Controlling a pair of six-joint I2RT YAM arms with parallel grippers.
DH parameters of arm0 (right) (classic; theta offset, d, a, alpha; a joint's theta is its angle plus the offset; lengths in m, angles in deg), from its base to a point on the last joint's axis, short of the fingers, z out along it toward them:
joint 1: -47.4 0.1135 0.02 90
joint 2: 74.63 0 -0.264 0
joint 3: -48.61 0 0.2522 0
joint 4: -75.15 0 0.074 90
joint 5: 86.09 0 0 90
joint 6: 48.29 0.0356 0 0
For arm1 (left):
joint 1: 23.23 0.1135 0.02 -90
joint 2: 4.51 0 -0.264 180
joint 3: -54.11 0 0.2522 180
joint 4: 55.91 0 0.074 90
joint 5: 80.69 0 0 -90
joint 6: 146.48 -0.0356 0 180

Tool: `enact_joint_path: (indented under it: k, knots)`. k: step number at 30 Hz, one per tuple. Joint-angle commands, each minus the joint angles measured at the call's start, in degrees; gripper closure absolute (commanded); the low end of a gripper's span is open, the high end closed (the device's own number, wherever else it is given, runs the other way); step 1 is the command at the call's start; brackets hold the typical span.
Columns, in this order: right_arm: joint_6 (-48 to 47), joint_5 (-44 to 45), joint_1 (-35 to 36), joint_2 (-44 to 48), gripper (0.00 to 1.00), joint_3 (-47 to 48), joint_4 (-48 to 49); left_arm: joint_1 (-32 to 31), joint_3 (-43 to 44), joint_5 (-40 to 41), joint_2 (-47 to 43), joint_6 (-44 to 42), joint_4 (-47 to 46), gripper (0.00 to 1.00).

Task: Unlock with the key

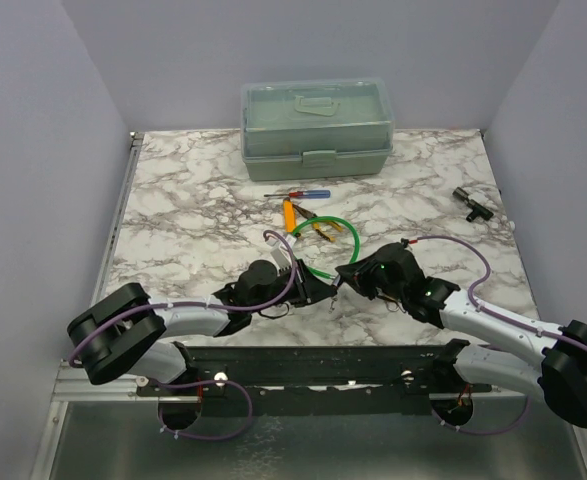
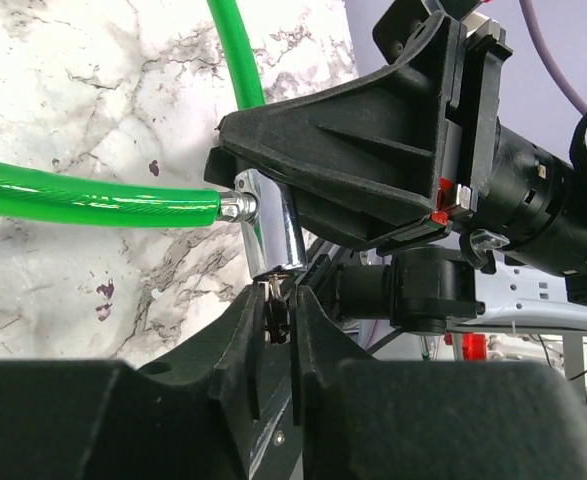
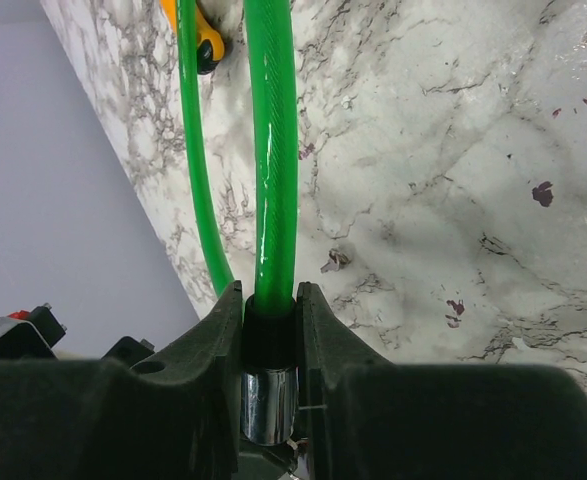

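A green cable lock (image 1: 345,232) lies looped on the marble table. Its chrome lock barrel (image 2: 277,232) is held up between the two arms. My right gripper (image 3: 270,335) is shut on the barrel (image 3: 269,405) and its black collar, with the green cable (image 3: 271,150) running away from it. My left gripper (image 2: 276,318) is shut on the small silver key (image 2: 272,298), whose tip meets the barrel's lower end. In the top view both grippers meet near the table's front middle, the left (image 1: 318,291) and the right (image 1: 347,275); the key is hidden there.
A pale green toolbox (image 1: 316,128) stands at the back. A red-and-blue screwdriver (image 1: 298,195) and orange-handled pliers (image 1: 308,222) lie in front of it, near the cable loop's far side. A small black part (image 1: 470,203) lies at the right edge.
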Motion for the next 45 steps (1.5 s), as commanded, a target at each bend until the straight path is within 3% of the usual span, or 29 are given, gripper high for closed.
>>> enact_joint_path:
  k: [1,7,18,32,45]
  knots:
    - [0.14,-0.40,0.31,1.20,1.00,0.03,-0.18,-0.21,0.97,-1.49,1.17,-0.50,-2.47,0.83]
    - [-0.38,0.11,0.26,1.13,1.00,0.43,-1.17,-0.21,1.57,-1.46,2.38,-0.69,-2.54,1.00]
    - [-1.78,0.77,0.29,-1.33,1.00,4.98,-9.01,-0.21,6.41,-1.96,4.94,-6.76,4.93,1.00]
    - [-3.12,1.04,0.27,-4.72,1.00,11.89,-16.79,-0.60,15.99,2.40,1.66,-20.76,27.09,1.00]
    - [-6.47,0.69,0.29,-7.12,1.00,20.09,-22.78,-5.08,26.89,15.11,1.08,-32.07,44.89,1.00]
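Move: The key already stands in the lock's end, right between the left hand's parted fingertips; the lock body, still held by the right hand, starts about 2 cm farther out and 3 cm to the right of that hand point. The padlock lies roughly 2 cm ahead and 15 cm right, the orange knife 21 cm ahead and 9 cm left, both some 12 cm below. From the right hand, the key is about 2 cm back, 4 cm left and 1 cm above. The key is pinched as the left fingers shut on it; that hand sinks with the lock about 1.5 cm, drifts slightly right, then rolls some 30 degrees clockwise as seen along its fingers towards the lock, easing forward and coming back up. The right hand keeps its grip, dips likewise, shifts about 1.5 cm right and counter-rolls some 15 degrees before rising again. ##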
